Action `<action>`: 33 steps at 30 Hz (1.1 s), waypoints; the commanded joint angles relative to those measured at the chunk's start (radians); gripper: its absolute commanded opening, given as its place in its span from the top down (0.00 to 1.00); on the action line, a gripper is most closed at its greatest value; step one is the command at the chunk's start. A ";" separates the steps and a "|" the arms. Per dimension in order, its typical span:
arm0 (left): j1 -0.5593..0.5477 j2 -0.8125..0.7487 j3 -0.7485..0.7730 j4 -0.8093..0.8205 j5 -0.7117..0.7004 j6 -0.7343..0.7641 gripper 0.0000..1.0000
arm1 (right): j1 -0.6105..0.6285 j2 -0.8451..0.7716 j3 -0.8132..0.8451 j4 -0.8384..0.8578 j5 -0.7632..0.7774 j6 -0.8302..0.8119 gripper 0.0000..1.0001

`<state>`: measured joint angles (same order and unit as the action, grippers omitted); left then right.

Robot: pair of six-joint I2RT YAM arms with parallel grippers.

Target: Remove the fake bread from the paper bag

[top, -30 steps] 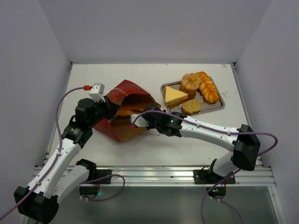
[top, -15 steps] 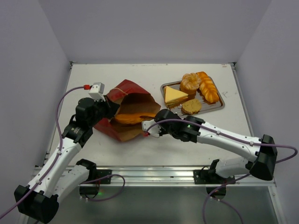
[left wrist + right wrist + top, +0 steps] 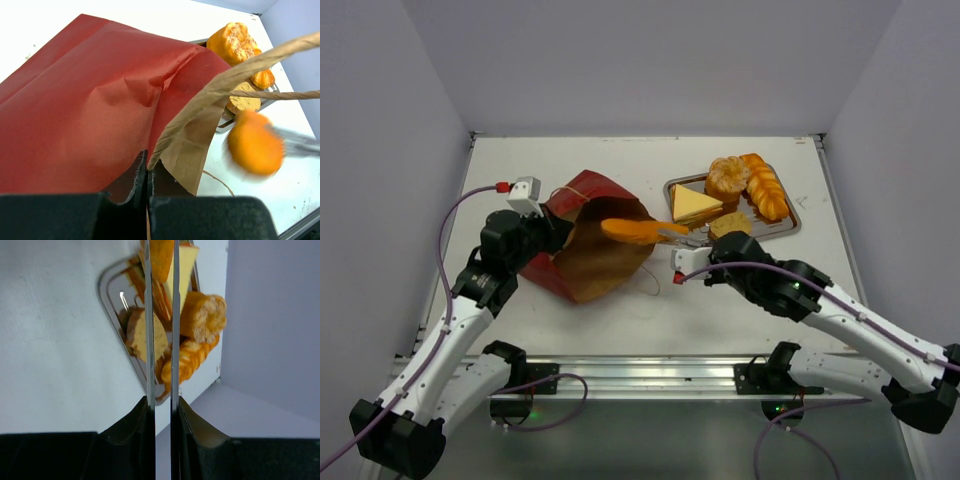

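The dark red paper bag (image 3: 585, 255) lies on its side with its brown mouth open toward the tray. My left gripper (image 3: 552, 232) is shut on the bag's rim (image 3: 165, 145) by a string handle, holding the mouth up. My right gripper (image 3: 698, 258) is shut on thin metal tongs (image 3: 150, 340). The tongs pinch an orange oval roll (image 3: 630, 231) of fake bread, held in the air just outside the bag's mouth. The roll (image 3: 255, 142) is blurred in the left wrist view.
A shiny metal tray (image 3: 790, 228) at the back right holds a round bun (image 3: 727, 177), a braided loaf (image 3: 765, 188), a yellow wedge (image 3: 692, 205) and a flat round bread (image 3: 730, 227). A loose bag handle (image 3: 650, 280) lies on the table.
My right arm has drawn back to the right, and the tongs have pulled the oval roll out of the bag's mouth toward the tray. The left gripper has kept its hold.
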<state>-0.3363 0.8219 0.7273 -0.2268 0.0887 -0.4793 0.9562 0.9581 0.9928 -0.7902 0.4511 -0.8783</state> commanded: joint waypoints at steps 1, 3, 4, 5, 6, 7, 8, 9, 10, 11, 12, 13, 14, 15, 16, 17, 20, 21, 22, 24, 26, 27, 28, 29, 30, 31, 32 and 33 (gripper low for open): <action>-0.003 -0.023 0.027 0.007 -0.032 0.002 1.00 | -0.114 -0.096 0.030 0.011 -0.005 0.044 1.00; -0.003 -0.026 0.027 0.004 -0.030 0.005 1.00 | -0.169 -0.130 0.015 0.011 0.011 0.055 1.00; -0.003 -0.027 0.027 0.004 -0.026 0.005 1.00 | -0.225 -0.136 0.009 0.011 0.015 0.056 1.00; -0.003 -0.026 0.027 0.004 -0.023 0.007 1.00 | -0.255 -0.139 -0.005 0.011 0.018 0.058 1.00; -0.003 -0.029 0.027 0.007 -0.018 0.007 1.00 | -0.287 -0.142 -0.014 0.011 0.018 0.055 1.00; -0.003 -0.029 0.027 0.006 -0.015 0.005 1.00 | -0.348 -0.140 -0.023 0.012 0.008 0.049 1.00; -0.003 -0.029 0.027 0.009 -0.006 0.010 1.00 | -0.381 -0.137 -0.040 0.016 0.001 0.044 1.00; -0.003 -0.030 0.029 0.009 -0.003 0.010 1.00 | -0.414 -0.130 -0.049 0.026 -0.006 0.029 1.00; -0.001 -0.032 0.027 0.009 0.000 0.011 1.00 | -0.486 -0.113 -0.060 0.040 -0.026 0.016 1.00; -0.003 -0.035 0.026 0.009 0.006 0.014 1.00 | -0.523 -0.104 -0.078 0.067 -0.035 -0.010 1.00; -0.003 -0.036 0.024 0.009 0.008 0.016 1.00 | -0.562 -0.090 -0.083 0.077 -0.046 -0.022 1.00; -0.003 -0.038 0.024 0.009 0.011 0.016 1.00 | -0.635 -0.061 -0.083 0.086 -0.064 -0.034 1.00; -0.003 -0.040 0.021 0.007 0.016 0.021 1.00 | -0.669 -0.049 -0.089 0.097 -0.104 -0.048 1.00; -0.003 -0.044 0.020 0.007 0.017 0.022 1.00 | -0.698 -0.038 -0.092 0.120 -0.120 -0.079 1.00; -0.003 -0.046 0.018 0.007 0.019 0.022 1.00 | -0.739 -0.021 -0.095 0.134 -0.130 -0.093 1.00; -0.003 -0.047 0.017 0.007 0.020 0.027 1.00 | -0.752 -0.015 -0.114 0.149 -0.137 -0.109 1.00; -0.003 -0.053 0.012 0.007 0.025 0.028 1.00 | -0.775 0.001 -0.146 0.206 -0.134 -0.163 1.00; -0.003 -0.056 0.009 0.009 0.026 0.030 1.00 | -0.778 0.004 -0.152 0.224 -0.140 -0.183 1.00; -0.003 -0.056 0.008 0.010 0.028 0.028 1.00 | -0.781 0.007 -0.160 0.236 -0.140 -0.194 1.00; -0.003 -0.060 0.000 0.014 0.031 0.030 1.00 | -0.783 0.019 -0.190 0.281 -0.144 -0.232 1.00; -0.003 -0.063 -0.003 0.014 0.032 0.031 1.00 | -0.783 0.040 -0.223 0.345 -0.135 -0.261 1.00; -0.003 -0.063 -0.005 0.015 0.032 0.030 1.00 | -0.783 0.053 -0.229 0.365 -0.129 -0.269 1.00; -0.003 -0.063 -0.006 0.014 0.032 0.031 1.00 | -0.784 0.068 -0.232 0.385 -0.111 -0.271 1.00; -0.003 -0.063 -0.006 0.015 0.034 0.028 1.00 | -0.786 0.083 -0.233 0.400 -0.104 -0.272 0.99; -0.003 -0.064 -0.006 0.015 0.034 0.030 1.00 | -0.786 0.109 -0.232 0.419 -0.100 -0.275 0.98; -0.001 -0.066 -0.006 0.014 0.034 0.030 1.00 | -0.786 0.119 -0.230 0.427 -0.100 -0.274 0.98; -0.003 -0.067 -0.006 0.012 0.034 0.031 1.00 | -0.786 0.128 -0.230 0.448 -0.100 -0.272 0.97; -0.001 -0.066 -0.006 0.012 0.034 0.031 1.00 | -0.786 0.136 -0.229 0.459 -0.098 -0.274 0.97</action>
<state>-0.3363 0.7712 0.7216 -0.2337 0.1085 -0.4675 0.1753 1.0851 0.7567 -0.4828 0.3305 -1.1286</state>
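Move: The right hand grips the tongs, which hold a long orange bread about 20 cm to its left. The free spot on the tray lies about 15 cm ahead, straight out and 20 cm below. Around it, the bread slice is some 10 cm ahead, the round bread 22 cm ahead, and the sandwich 16 cm ahead and 8 cm left. From the left hand, which still pinches the bag's rim, that spot is some 10 cm ahead, 40 cm right and 20 cm below. Right arm swings the tonged bread about 18 cm right, arching then sinking forward over the tray, turning 30° clockwise. ##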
